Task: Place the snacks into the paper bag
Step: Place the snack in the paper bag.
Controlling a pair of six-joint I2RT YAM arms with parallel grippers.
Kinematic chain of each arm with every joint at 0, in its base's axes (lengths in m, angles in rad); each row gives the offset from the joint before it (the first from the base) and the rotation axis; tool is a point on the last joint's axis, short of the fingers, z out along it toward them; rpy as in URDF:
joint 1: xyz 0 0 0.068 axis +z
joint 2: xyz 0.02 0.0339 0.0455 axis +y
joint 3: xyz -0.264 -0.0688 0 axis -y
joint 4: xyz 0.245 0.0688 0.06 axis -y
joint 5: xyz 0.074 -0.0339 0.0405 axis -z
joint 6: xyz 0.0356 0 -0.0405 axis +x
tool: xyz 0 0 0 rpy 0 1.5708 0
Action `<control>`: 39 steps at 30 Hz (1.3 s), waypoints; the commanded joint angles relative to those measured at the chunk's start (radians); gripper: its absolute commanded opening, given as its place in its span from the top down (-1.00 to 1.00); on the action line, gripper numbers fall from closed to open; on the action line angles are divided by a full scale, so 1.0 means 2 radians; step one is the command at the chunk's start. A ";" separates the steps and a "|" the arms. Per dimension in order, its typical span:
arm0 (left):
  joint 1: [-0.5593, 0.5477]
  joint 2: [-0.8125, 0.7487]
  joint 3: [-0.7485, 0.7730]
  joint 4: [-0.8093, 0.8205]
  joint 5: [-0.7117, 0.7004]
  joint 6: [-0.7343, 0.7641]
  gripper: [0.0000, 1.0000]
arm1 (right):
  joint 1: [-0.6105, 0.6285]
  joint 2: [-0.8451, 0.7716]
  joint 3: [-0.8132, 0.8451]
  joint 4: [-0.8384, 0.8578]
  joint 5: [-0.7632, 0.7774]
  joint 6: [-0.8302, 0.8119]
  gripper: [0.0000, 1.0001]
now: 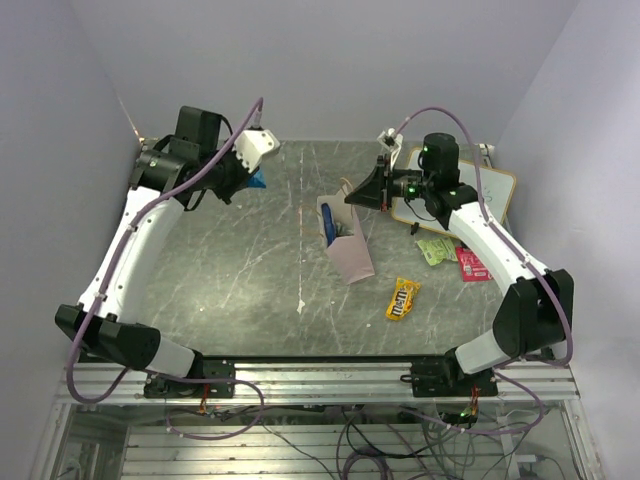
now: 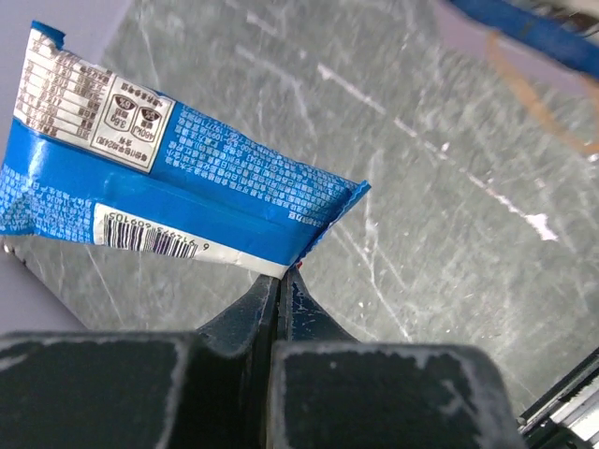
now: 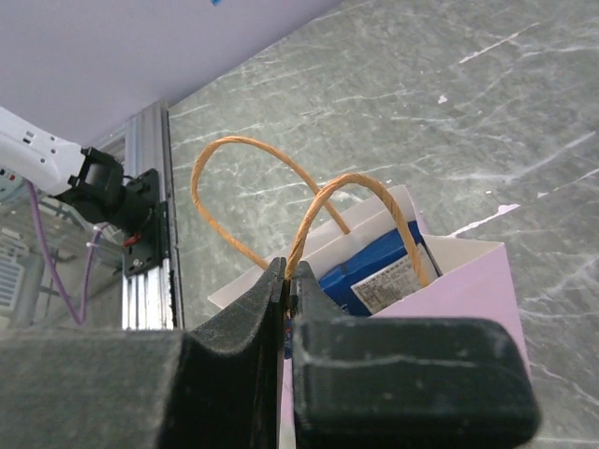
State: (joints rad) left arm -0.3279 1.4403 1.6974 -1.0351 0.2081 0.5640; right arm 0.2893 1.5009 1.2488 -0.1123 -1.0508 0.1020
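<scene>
My left gripper [image 1: 252, 184] is raised at the far left of the table. It is shut on a corner of the blue-white packet [image 2: 178, 178], which hangs out from the fingertips [image 2: 281, 278]. The pale paper bag [image 1: 348, 250] stands mid-table, leaning. My right gripper [image 1: 352, 197] is above its mouth, shut on one orange handle [image 3: 323, 201] in the right wrist view [image 3: 291, 273]. A dark blue packet [image 3: 370, 267] sits inside the bag [image 3: 459, 281]. On the table to the bag's right lie the yellow M&M's packet [image 1: 403, 298], a light green packet [image 1: 436, 249] and a pink-red packet [image 1: 470, 264].
A white scribbled board [image 1: 460, 195] stands at the back right, behind the right arm. Grey walls close in the table at left, back and right. The metal rail [image 1: 320, 375] with both arm bases runs along the near edge.
</scene>
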 commanded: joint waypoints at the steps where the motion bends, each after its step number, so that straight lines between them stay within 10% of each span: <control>1: -0.035 -0.001 0.059 -0.047 0.046 -0.016 0.86 | 0.011 0.007 0.010 0.031 -0.003 0.031 1.00; 39: -0.160 0.104 0.063 -0.157 0.188 0.028 0.86 | 0.012 0.005 0.024 -0.005 -0.037 -0.029 1.00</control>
State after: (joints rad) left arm -0.6380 1.6352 1.8324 -1.3113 0.5255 0.5987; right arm 0.3099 1.5360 1.2736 -0.1165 -1.1072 0.0658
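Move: The left gripper already holds the blue packet by one end. The paper bag's open mouth lies about 19 cm to its right, 3 cm back and 10 cm below; the loose handle loop is some 14 cm right, 4 cm back and 8 cm down. The M&M's packet is on the table, 37 cm right, 14 cm back and 29 cm below. From the right gripper, which holds the other handle, the mouth is roughly 9 cm below and 2 cm left. Swing the left gripper about 13 cm right and 10 cm back towards the bag's mouth, rising some 4 cm at first, then sinking about 8 cm. Turn it some 30 degrees clockwise on the way and tip the fingers steeper down late on, keeping the pinch on the blue packet. Keep the right gripper shut on the handle, nearly in place. ##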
